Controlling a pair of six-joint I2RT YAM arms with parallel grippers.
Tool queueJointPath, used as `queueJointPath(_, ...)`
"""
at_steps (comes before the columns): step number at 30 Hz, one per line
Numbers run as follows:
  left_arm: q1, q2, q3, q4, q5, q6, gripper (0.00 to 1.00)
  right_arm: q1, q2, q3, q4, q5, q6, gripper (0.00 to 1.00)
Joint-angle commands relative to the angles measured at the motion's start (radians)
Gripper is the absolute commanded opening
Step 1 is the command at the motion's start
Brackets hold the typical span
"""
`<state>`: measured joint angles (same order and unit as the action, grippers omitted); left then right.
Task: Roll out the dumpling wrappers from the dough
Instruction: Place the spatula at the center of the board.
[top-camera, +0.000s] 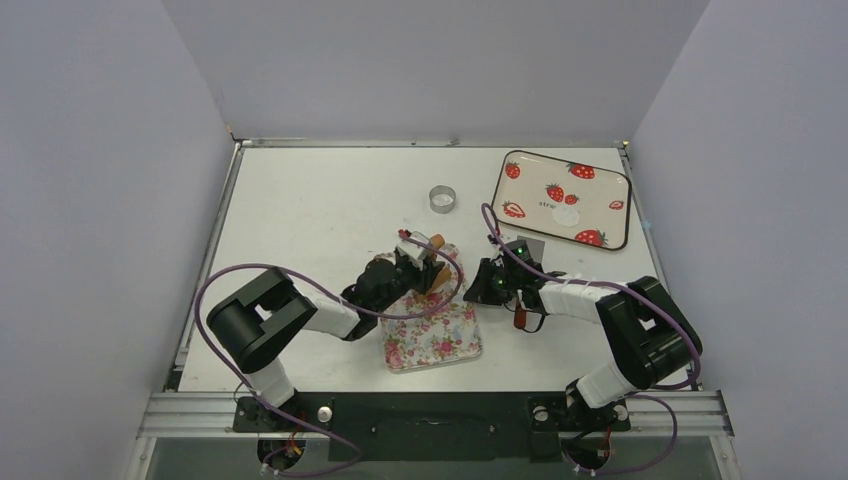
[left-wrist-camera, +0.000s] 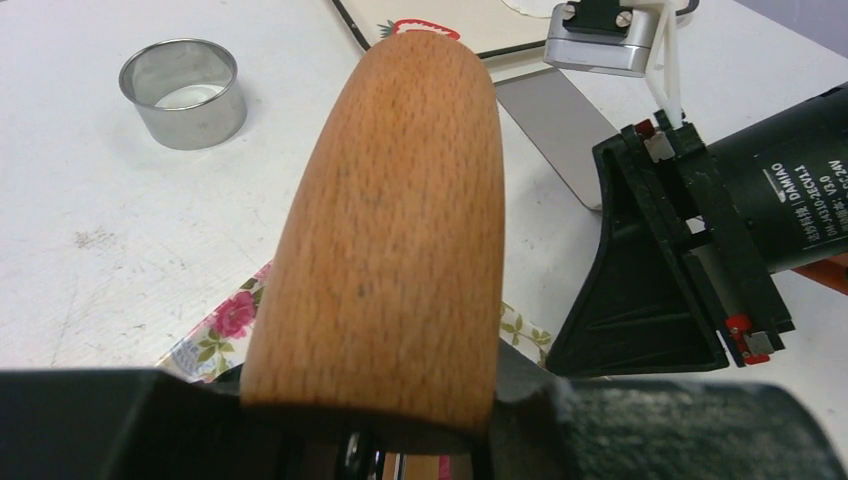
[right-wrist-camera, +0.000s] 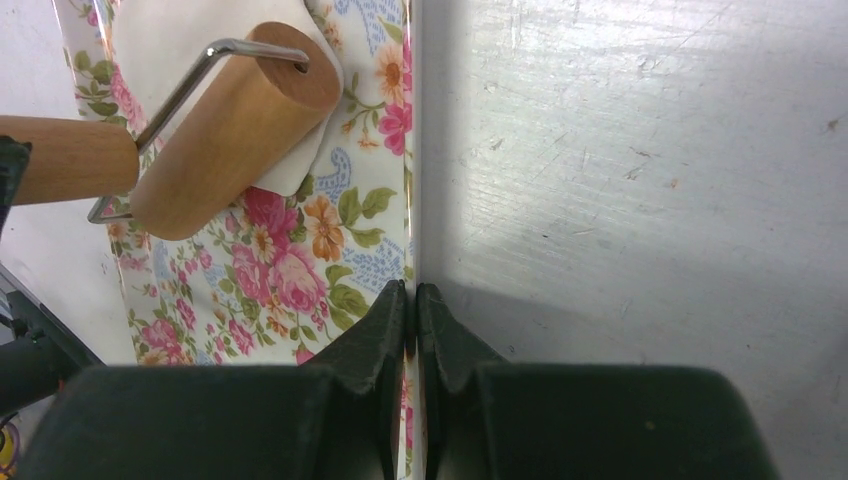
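Observation:
A flattened white patch of dough (right-wrist-camera: 165, 45) lies on the floral tray (right-wrist-camera: 300, 270), and the brown wooden roller (right-wrist-camera: 235, 125) rests on top of it. My left gripper (top-camera: 408, 268) is shut on the roller's wooden handle (left-wrist-camera: 390, 220), which fills the left wrist view. At the tray's right rim (right-wrist-camera: 411, 200) my right gripper (right-wrist-camera: 411, 300) is shut, the rim pinched between its fingertips. One thin round dumpling wrapper (top-camera: 566, 215) lies on the strawberry tray (top-camera: 600, 180) at the back right.
A hollow silver metal ring (top-camera: 442, 198) stands on the table behind the floral tray. The spatula lies under the right arm, with its shiny blade (left-wrist-camera: 560, 130) pointing back and its red handle (top-camera: 520, 318) near the arm. Walls enclose the table.

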<state>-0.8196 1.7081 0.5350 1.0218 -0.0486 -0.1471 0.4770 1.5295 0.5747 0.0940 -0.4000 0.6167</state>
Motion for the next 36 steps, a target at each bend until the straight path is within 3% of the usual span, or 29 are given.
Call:
queueJointPath(1,-0.060,0.098,-0.047,-0.345,0.047,-0.064,0.00,-0.009,0.019,-0.050,-0.115,0.057,-0.022,0.00)
queueJointPath(11,-0.069,0.104,-0.049,-0.364,0.000,-0.094,0.00,-0.011,-0.008,-0.066,-0.108,0.059,-0.016,0.00)
queueJointPath(16,-0.070,0.064,-0.045,-0.360,0.025,-0.039,0.00,-0.012,-0.010,-0.065,-0.109,0.061,-0.016,0.00)
queueJointPath(22,-0.014,-0.163,0.077,-0.472,0.214,0.172,0.00,-0.012,0.016,-0.053,-0.111,0.062,-0.020,0.00)
queueJointPath(27,0.063,-0.299,0.168,-0.394,0.386,0.239,0.00,-0.012,0.018,-0.052,-0.115,0.062,-0.020,0.00)
queueJointPath(30,0.123,-0.258,0.210,-0.339,0.383,0.192,0.00,-0.012,0.019,-0.052,-0.115,0.060,-0.019,0.00)
queueJointPath(36,0.136,-0.095,0.234,-0.262,0.272,0.197,0.00,-0.013,0.026,-0.049,-0.115,0.058,-0.020,0.00)
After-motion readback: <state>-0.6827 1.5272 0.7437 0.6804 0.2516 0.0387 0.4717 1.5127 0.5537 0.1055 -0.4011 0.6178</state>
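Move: The dough lies almost straight under the left hand's roller, perhaps 1 cm ahead and 1 cm left, some 7 cm below. The board's middle is about 7 cm nearer than the left hand and level sideways; the metal ring stands roughly 15 cm ahead and 2 cm right, the spatula 3 cm back and 18 cm right, all about 8 cm lower. From the right hand at the board's right edge, the board's middle is 8 cm left, 2 cm back. Left hand rolls back-right about 3 cm, then lifts the roller some 9 cm off the dough, swinging forward. ##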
